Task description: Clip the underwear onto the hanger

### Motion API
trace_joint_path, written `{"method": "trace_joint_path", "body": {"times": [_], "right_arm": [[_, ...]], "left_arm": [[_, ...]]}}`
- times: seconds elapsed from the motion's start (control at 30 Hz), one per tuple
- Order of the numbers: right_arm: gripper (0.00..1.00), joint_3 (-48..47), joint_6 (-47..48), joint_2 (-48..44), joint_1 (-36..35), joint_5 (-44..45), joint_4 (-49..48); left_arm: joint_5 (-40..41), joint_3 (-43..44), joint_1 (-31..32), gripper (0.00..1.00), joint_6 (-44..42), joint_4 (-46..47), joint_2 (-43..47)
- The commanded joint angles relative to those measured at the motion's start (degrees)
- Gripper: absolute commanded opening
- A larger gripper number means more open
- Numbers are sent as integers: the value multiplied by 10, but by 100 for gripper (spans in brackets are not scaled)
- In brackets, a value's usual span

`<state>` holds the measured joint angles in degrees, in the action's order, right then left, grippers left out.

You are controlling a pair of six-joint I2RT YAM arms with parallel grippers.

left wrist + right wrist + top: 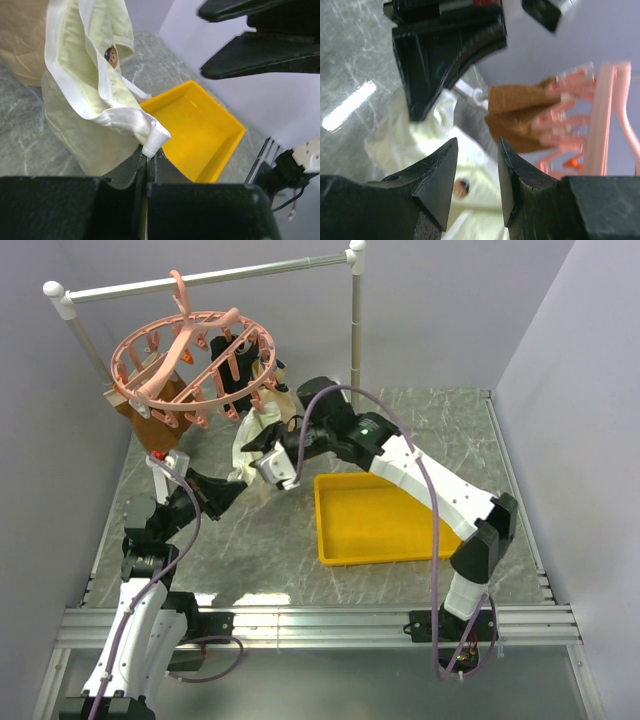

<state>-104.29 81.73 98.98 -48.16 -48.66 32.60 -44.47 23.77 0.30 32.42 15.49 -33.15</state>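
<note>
The underwear, pale cream with a white waistband, hangs bunched above the table just below the near rim of the pink hanger. My left gripper is shut on a fold of the white waistband; in the top view it sits at the garment's lower edge. My right gripper stands open right in front of the underwear, with nothing between its fingers. In the top view the right gripper is against the cloth. The hanger shows blurred at the right in the right wrist view.
The hanger hangs from a white-and-grey rail. A brown garment and a black one are clipped to it. An empty yellow tray lies on the marbled table to the right. Walls close in on both sides.
</note>
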Motion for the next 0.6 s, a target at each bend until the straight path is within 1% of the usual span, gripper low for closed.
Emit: {"method": "trace_joint_path", "body": {"times": [0.0,0.03,0.07,0.13,0.23,0.4,0.57], "right_arm": [[45,-64,90,41,-20,19,56],[45,-88,115,56,-23,29,85],[45,-98,128,62,-30,34,100],[46,-117,162,77,-34,45,133],[47,-130,198,89,-41,65,170],[47,-127,207,91,-40,82,176],[47,-127,219,94,-41,81,176]], "left_arm": [[-52,33,-2,6,-67,3,3],[-53,36,-2,6,-100,-8,3],[-53,44,-2,7,-115,-28,2],[-53,50,-2,7,-144,-37,3],[-48,51,-2,6,-148,-31,5],[-55,50,-2,6,-161,-29,5],[-59,50,-2,6,-175,-30,5]]}}
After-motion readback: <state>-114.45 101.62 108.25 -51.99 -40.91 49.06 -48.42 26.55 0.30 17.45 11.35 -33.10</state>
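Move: The left fingers already pinch the underwear's waistband corner, its free edge starting barely 1 cm ahead of them and 1 cm up. From the open right hand, pointing left, that edge lies about 2 cm back, 4 cm left and 8 cm below. The hanger's near-right clip is some 8 cm ahead of the right hand, 2 cm right and 8 cm higher; the hanger's middle is roughly 12 cm ahead, 11 cm left and 10 cm up. Open right hand sinks about 5 cm and left some 2, towards the waistband the left fingers keep pinched. ##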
